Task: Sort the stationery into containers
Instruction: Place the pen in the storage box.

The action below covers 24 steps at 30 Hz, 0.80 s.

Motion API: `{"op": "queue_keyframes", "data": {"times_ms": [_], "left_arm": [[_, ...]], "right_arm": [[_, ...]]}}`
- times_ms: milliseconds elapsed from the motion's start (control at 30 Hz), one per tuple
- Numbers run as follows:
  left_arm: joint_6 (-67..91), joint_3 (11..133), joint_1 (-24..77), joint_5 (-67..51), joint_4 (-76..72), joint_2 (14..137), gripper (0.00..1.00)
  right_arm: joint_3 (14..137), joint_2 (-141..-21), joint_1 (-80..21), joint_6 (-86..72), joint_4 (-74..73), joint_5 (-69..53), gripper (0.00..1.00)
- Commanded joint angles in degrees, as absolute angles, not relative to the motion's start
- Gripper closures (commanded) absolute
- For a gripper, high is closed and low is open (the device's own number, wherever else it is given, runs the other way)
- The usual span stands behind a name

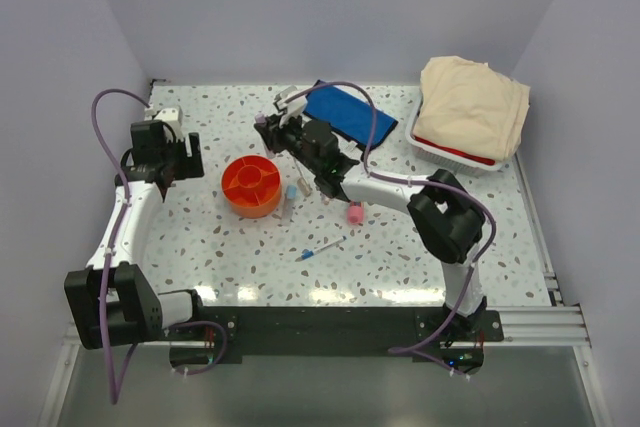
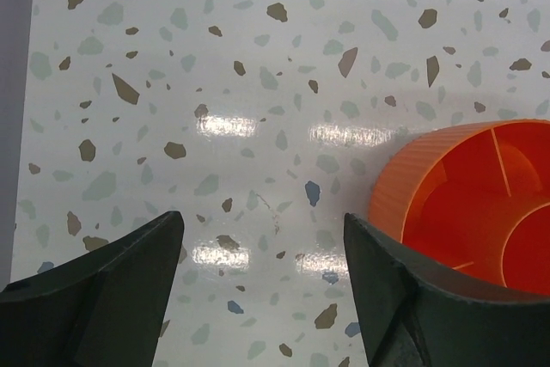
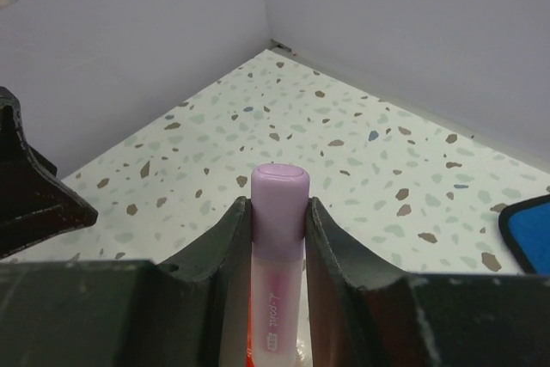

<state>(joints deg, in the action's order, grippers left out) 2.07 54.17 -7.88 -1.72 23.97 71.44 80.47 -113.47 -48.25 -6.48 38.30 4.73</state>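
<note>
My right gripper hovers just behind the orange tub, shut on a lilac marker that stands cap-up between its fingers. A sliver of orange shows below the marker in the right wrist view. My left gripper is open and empty above bare table, with the ribbed tub and its inner compartments just to its right. In the top view my left gripper sits left of the tub. On the table lie a blue-capped item, a pink tube and a thin pen. The blue pouch lies flat at the back.
A white basket with a red rim and a beige cloth stands at the back right. Walls close the table on the left, back and right. A dark part shows at the left edge of the right wrist view.
</note>
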Motion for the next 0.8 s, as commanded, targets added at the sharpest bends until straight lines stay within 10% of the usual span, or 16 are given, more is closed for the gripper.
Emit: {"op": "queue_keyframes", "data": {"times_ms": [0,400,533,767], "left_arm": [[0.35,55.72,-8.44,-2.28,23.99,71.10,0.20],[0.26,53.18,-8.61,-1.58,24.70,69.26,0.19],[0.26,53.09,-8.61,-1.76,24.52,69.08,0.19],[0.26,53.17,-8.53,-2.72,23.38,69.08,0.20]], "right_arm": [[83.41,-116.01,-48.78,-8.44,43.59,4.57,1.00],[84.47,-120.50,-49.75,-9.41,45.17,3.87,1.00],[84.55,-119.63,-49.92,-9.58,42.72,3.78,0.66],[82.53,-112.77,-49.83,-8.26,34.20,5.62,0.49]]}}
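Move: The pen is already upright in my right fingers, gripped near its top. The storage box's centre lies about 5 cm back and 5 cm to the left of that hand, some 17 cm below. The light-blue tube lies 6 cm back and 4 cm right, the grey marker 2 cm ahead and 7 cm right, both about 22 cm down. From my left hand the box is roughly level ahead, 18 cm right and 7 cm lower. I sink my right hand about 5 cm over the far side of the storage box, easing some 2.5 cm left as I go, so the pen's lower end goes down into the far compartment. Then, nearly still above the rim, I spread my fingers to about half open and let go of the pen. ##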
